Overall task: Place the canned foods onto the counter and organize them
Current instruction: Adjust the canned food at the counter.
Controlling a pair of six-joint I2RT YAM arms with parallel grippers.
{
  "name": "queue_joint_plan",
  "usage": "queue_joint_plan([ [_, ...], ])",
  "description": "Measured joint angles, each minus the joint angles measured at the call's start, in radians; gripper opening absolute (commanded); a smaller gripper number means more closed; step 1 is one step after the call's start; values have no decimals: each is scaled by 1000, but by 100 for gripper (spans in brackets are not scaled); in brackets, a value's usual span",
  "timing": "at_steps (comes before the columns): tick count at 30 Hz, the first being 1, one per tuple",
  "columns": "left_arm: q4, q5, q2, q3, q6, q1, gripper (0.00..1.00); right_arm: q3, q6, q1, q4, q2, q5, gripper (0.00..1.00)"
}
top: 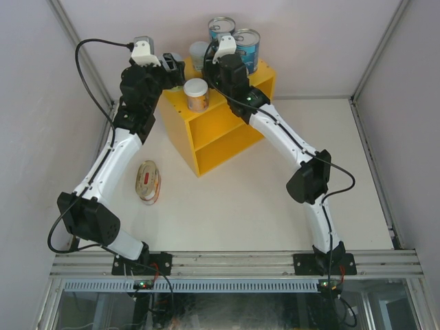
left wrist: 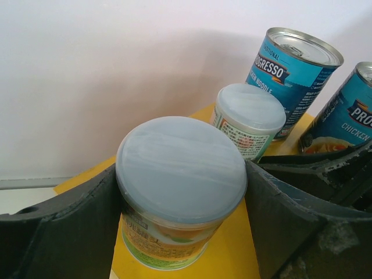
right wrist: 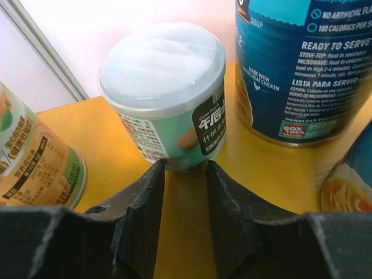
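Note:
The yellow counter (top: 176, 104) stands at the back of the table. Two tall blue cans (top: 222, 27) (top: 248, 45) are on its far top. A small orange-labelled can (top: 197, 95) stands near its front edge. My left gripper (top: 173, 65) (left wrist: 181, 174) is shut on a small pale-lidded can (left wrist: 180, 168), which rests slightly tilted on the counter top (left wrist: 250, 244). My right gripper (top: 210, 60) (right wrist: 185, 167) is open with a narrow gap, its tips against the base of a green-labelled pale-lidded can (right wrist: 165, 87) (top: 199, 51). A flat oval tin (top: 148, 182) lies on the table, left of the counter.
White walls close in the table on the left, right and back. The right arm's black gripper body (left wrist: 325, 174) sits close beside my left fingers over the counter. A blue can (right wrist: 302, 70) and the orange-labelled can (right wrist: 35, 168) flank the right gripper.

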Motion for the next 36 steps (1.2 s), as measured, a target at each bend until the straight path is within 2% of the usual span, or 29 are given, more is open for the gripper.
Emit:
queue_joint_plan([
  [8, 18, -9, -19, -26, -38, 5, 54, -142, -22, 3, 22, -126, 40, 42],
  [15, 18, -11, -22, -27, -67, 9, 54, -203, -43, 19, -5, -277, 66, 61],
  [18, 13, -11, -23, -27, -68, 9, 56, -244, -51, 34, -19, -362, 84, 74],
  [24, 12, -10, -23, -27, -64, 9, 60, -334, -69, 98, -52, -517, 91, 85],
  [29, 6, -15, -23, -23, -55, 7, 65, -394, -69, 174, -85, -585, 87, 87],
  [36, -14, -35, -22, -14, -46, 2, 68, -473, -62, 230, -119, -591, 79, 88],
])
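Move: The orange-label can at the counter's front edge is next for the right hand; it stands about 10 cm back, 3 cm to its left and 2 cm above. The small green can is right at its fingertips, some 5 cm ahead and 2 cm left; the can in the left hand is about 10 cm left and 1 cm back, the nearer blue soup can 9 cm right and 4 cm ahead. From the left hand the front can lies some 9 cm back, 7 cm right and slightly below. The small green can is left behind as the right fingertips come free of its foot: the right hand draws back about 19 cm, climbing some 12 cm and swinging out to the right, then coming partly back left and sinking 4 cm. Its fingers spread from partly to nearly wide open, and the wrist turns a little counter-clockwise to face the orange-label front can. The left hand keeps its grip on its can, barely shifting. ##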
